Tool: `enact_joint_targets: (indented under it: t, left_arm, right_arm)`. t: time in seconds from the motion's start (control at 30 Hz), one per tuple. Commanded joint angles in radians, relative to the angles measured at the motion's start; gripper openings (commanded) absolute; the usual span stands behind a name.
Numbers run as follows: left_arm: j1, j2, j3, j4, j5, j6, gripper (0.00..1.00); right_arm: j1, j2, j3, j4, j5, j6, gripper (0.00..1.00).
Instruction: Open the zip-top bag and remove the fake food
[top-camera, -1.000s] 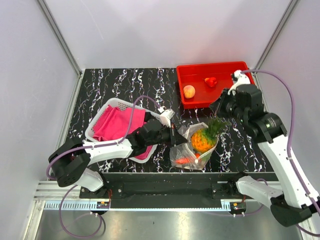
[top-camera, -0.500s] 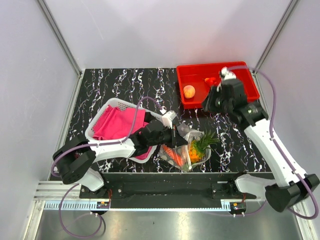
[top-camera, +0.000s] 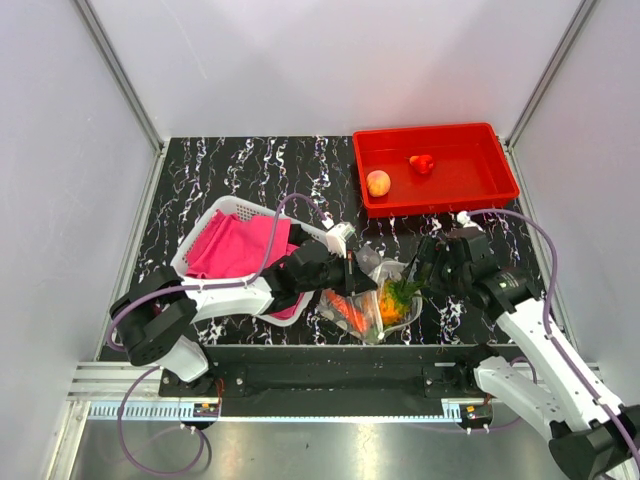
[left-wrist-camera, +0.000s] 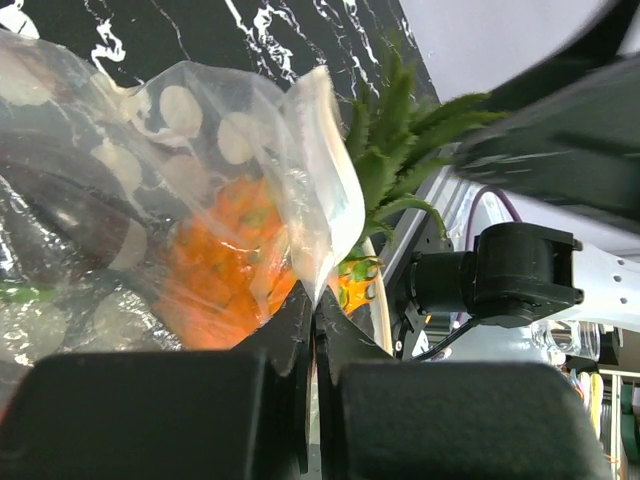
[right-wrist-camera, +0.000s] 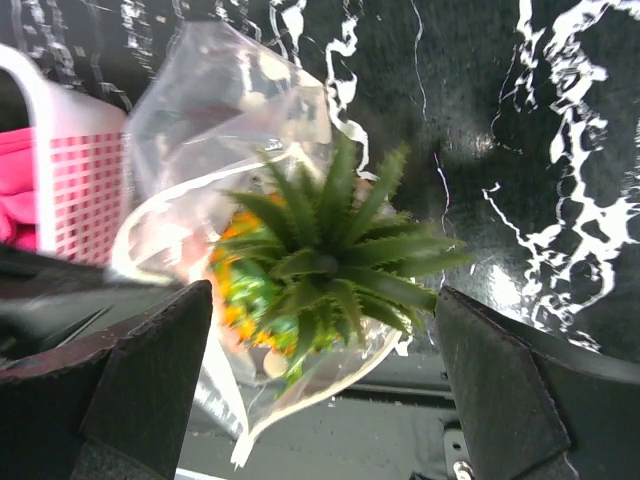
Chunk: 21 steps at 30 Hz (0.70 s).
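The zip-top bag (top-camera: 368, 300) lies near the table's front edge, clear with pale dots (left-wrist-camera: 200, 130). My left gripper (top-camera: 357, 281) (left-wrist-camera: 315, 295) is shut on the bag's edge. Inside are an orange pineapple (left-wrist-camera: 225, 265) and a carrot-like piece (top-camera: 345, 308). The pineapple's green crown (top-camera: 403, 291) (right-wrist-camera: 330, 250) sticks out of the bag's mouth (right-wrist-camera: 220, 110). My right gripper (top-camera: 420, 276) (right-wrist-camera: 322, 300) is open, with one finger on each side of the crown and no contact showing. A peach-orange fruit (top-camera: 378, 183) and a red piece (top-camera: 422, 163) lie in the red tray.
The red tray (top-camera: 440, 206) stands at the back right. A white mesh basket (top-camera: 222, 211) with pink cloth (top-camera: 235, 245) sits left of the bag, under my left arm. The table's front edge runs just below the bag.
My right arm came down from beside the red tray to the bag's mouth, and its jaws opened. The bag and pineapple shifted slightly left and lower while my left gripper kept hold.
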Motion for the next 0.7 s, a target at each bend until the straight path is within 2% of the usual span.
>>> enact_joint_targets:
  t: [0.0, 0.1, 0.23, 0.3, 0.37, 0.4, 0.43, 0.5, 0.53, 0.6, 0.63, 0.67]
  left_arm:
    - [-0.004, -0.003, 0.016, 0.087, 0.021, -0.009, 0.0]
    - [-0.004, -0.005, 0.016, 0.088, 0.019, -0.013, 0.0]
    - [-0.004, -0.003, 0.016, 0.093, 0.022, -0.019, 0.0]
    - [-0.004, -0.005, 0.016, 0.09, 0.022, -0.019, 0.0]
    - [-0.004, -0.008, 0.014, 0.09, 0.021, -0.018, 0.0]
    - [-0.004, -0.009, 0.014, 0.09, 0.016, -0.018, 0.0]
    - [-0.004, -0.008, 0.013, 0.09, 0.016, -0.018, 0.0]
    - [-0.004, -0.008, 0.009, 0.096, 0.016, -0.021, 0.0]
    - [-0.004, -0.008, 0.005, 0.097, 0.016, -0.021, 0.0]
    - [-0.004, -0.014, -0.001, 0.097, 0.015, -0.021, 0.0]
    - [-0.004, -0.02, -0.006, 0.1, 0.015, -0.026, 0.0]
    - [-0.004, -0.023, -0.009, 0.1, 0.01, -0.026, 0.0]
  right_arm:
    - [0.0, 0.024, -0.08, 0.194, -0.065, 0.056, 1.0]
    - [0.0, 0.052, -0.125, 0.299, -0.054, 0.019, 1.0]
    - [0.002, 0.087, -0.121, 0.357, -0.037, -0.045, 0.99]
    - [0.0, 0.095, -0.119, 0.374, -0.051, -0.055, 0.91]
    - [0.0, 0.079, -0.15, 0.406, -0.063, -0.052, 0.81]
    - [0.0, 0.063, -0.162, 0.437, -0.066, -0.043, 0.6]
    - [0.0, 0.053, -0.185, 0.451, -0.071, -0.041, 0.5]
    - [0.0, 0.029, -0.203, 0.474, -0.065, -0.039, 0.4]
    - [0.0, 0.024, -0.209, 0.472, -0.06, -0.044, 0.22]
    - [0.002, 0.01, -0.209, 0.466, -0.048, -0.055, 0.11]
    - [0.001, 0.009, -0.206, 0.46, -0.049, -0.058, 0.0]
    - [0.0, 0.009, -0.2, 0.454, -0.053, -0.062, 0.0]
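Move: The pineapple's leafy crown lies almost under the wide-open right hand, about 5 cm below, 2 cm to its left and 1 cm ahead; its orange body sits in the bag some 4 cm back, 4 cm left and 9 cm down. The carrots in the bag are about 15 cm left and 6 cm back, and the red tray's middle is roughly 24 cm ahead and 3 cm to the right. From the left hand, the crown is about 7 cm to the right and 1 cm back, nearly level. The right hand, fingers wide open, first sinks about 4 cm over the pineapple's crown, then turns forward and a little left, some 3 cm on, rising about 1 cm and shutting almost fully to pinch the crown low among its leaves, while the fingers tip up and outward by less than 10 degrees. The left hand stays nearly in place and keeps its closed grip on the zip edge, holding the bag's mouth open. ##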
